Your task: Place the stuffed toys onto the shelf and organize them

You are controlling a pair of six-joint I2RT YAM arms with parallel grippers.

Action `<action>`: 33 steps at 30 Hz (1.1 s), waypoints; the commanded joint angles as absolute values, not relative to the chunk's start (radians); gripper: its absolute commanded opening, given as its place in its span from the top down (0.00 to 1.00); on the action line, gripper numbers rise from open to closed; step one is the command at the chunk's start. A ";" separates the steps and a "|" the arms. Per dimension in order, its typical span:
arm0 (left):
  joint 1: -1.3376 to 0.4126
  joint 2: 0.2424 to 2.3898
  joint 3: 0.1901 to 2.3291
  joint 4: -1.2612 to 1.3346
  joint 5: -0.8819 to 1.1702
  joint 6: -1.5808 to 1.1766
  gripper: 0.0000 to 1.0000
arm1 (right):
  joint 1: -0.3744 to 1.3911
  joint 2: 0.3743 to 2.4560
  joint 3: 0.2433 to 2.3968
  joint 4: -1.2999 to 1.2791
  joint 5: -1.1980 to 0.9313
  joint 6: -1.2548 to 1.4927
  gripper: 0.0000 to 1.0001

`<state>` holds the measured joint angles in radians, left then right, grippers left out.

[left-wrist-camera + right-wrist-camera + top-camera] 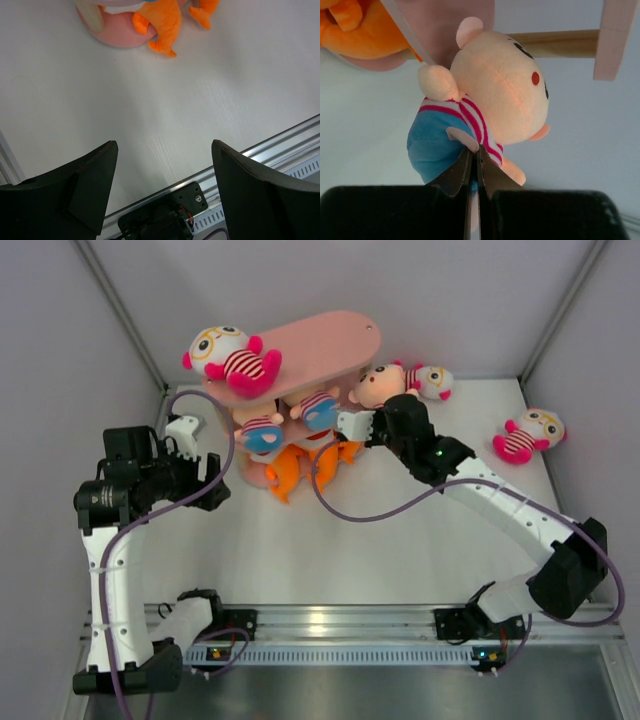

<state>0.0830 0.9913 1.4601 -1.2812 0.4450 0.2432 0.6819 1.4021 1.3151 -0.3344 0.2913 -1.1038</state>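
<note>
The pink shelf (320, 340) stands at the back centre. A white-headed goggled doll (230, 355) lies on its top board. Two peach dolls in blue pants (262, 430) (318, 408) sit on the middle tier, and two orange toys (300, 462) on the lowest. My right gripper (476, 150) is shut on the small tail of a third peach doll (500, 95), held at the shelf's right end (376, 387). My left gripper (164, 143) (212, 480) hangs open and empty over the table, left of the shelf. Two more goggled dolls (432, 380) (530, 435) lie on the table at the right.
In the left wrist view the shelf's base (117, 35) and the orange toys lie ahead, with the aluminium rail (280, 147) near. Grey walls close in the back and both sides. A purple cable (380, 510) loops across the table's middle.
</note>
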 commanded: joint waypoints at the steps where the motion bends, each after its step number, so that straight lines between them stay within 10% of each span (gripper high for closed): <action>1: 0.086 0.985 1.477 -1.255 0.454 0.258 0.18 | 0.721 1.416 1.287 -0.106 0.451 -1.348 1.00; 33: 0.087 0.977 1.462 -1.256 0.436 0.288 0.17 | 0.788 1.545 1.230 0.181 0.460 -1.735 1.00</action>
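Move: At the shelf's right end, the free spot on the middle shelf lies about 6 cm ahead and 6 cm left of the right hand, which already holds a blue-trousered doll; it is about level in height. The seated doll is some 11 cm left and 1 cm ahead, the middle orange shark 11 cm left, 3 cm back and 17 cm down, and the panda toy 14 cm ahead, 10 cm right, 25 cm down. From the left hand the free spot is roughly 23 cm ahead and 22 cm right. Carrying the doll left, about 5 cm in all, the right hand rolls some 30 degrees so that its left side drops, while the fingers tip up about 20 degrees. After a short nudge forward and down it swings left, easing slightly back, then pushes forward 2 cm towards the free spot beside the seated doll, fingers still shut. ##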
